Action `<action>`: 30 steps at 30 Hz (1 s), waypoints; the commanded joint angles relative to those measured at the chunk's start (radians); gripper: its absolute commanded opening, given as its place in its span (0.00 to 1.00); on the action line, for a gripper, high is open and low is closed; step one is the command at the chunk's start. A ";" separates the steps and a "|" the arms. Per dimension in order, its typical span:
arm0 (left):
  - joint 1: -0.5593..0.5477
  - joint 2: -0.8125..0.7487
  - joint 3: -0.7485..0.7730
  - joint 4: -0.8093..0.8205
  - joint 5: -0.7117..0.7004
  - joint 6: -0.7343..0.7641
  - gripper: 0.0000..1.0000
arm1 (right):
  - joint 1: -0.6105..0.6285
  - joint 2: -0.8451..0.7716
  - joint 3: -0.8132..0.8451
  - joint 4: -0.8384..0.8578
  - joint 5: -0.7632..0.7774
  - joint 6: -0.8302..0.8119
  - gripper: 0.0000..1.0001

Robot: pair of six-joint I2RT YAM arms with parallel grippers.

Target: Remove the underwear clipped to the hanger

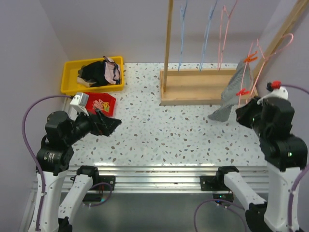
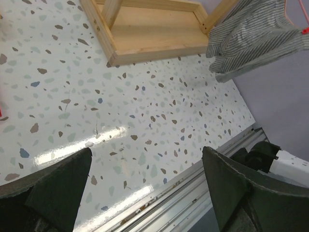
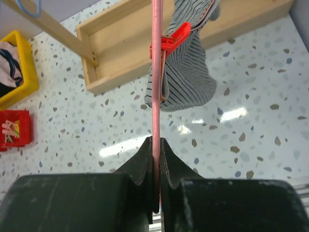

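A grey striped brief hangs from a pink wire hanger, held by red clips, at the right end of the wooden rack. My right gripper is shut on the hanger's pink bar. In the right wrist view the gripper pinches the bar below one red clip and the grey brief. A pale pink brief lies on the black heap in the yellow bin. My left gripper is open and empty, high over the table's left side. Its view shows the grey brief far off.
A yellow bin with a black clothing heap stands at the back left. A red box with clips lies in front of it. A wooden rack at the back holds two blue hangers and a pink one.
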 commanded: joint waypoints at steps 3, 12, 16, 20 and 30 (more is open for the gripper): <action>-0.001 0.002 -0.101 0.114 0.111 -0.051 1.00 | 0.004 -0.251 -0.256 -0.082 -0.182 -0.014 0.00; -0.001 -0.020 -0.320 0.283 0.262 -0.182 1.00 | 0.003 -0.493 -0.586 -0.083 -0.780 0.004 0.00; -0.003 -0.001 -0.414 0.381 0.313 -0.254 1.00 | 0.003 -0.529 -0.652 -0.097 -0.883 0.015 0.00; -0.018 0.040 -0.497 0.544 0.348 -0.372 1.00 | 0.003 -0.550 -0.729 -0.091 -0.945 0.038 0.00; -0.223 0.248 -0.498 0.864 0.192 -0.587 1.00 | 0.003 -0.578 -0.824 -0.113 -0.950 0.023 0.00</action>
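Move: The right hand holds one end of the pink hanger. From that hand, the middle of the striped underwear hangs some 13 cm ahead, 2 cm left and 7 below, with its red clip about 9 cm straight ahead and 3 below. The wooden tray lies roughly 31 cm farther out, 2 cm left and 36 below. From the empty left hand the underwear is some 47 cm right, 17 ahead and about level. Keep the right gripper shut on the hanger and bring it down about 18 cm, back towards the near rail and left towards the left hand, swinging the wrist some 40 degrees counter-clockwise and rolling its left side up; most of the speed comes early. Meanwhile lower the wide-open left gripper about 12 cm and move it right towards the underwear, tipping its fingers down, touching nothing yet. ##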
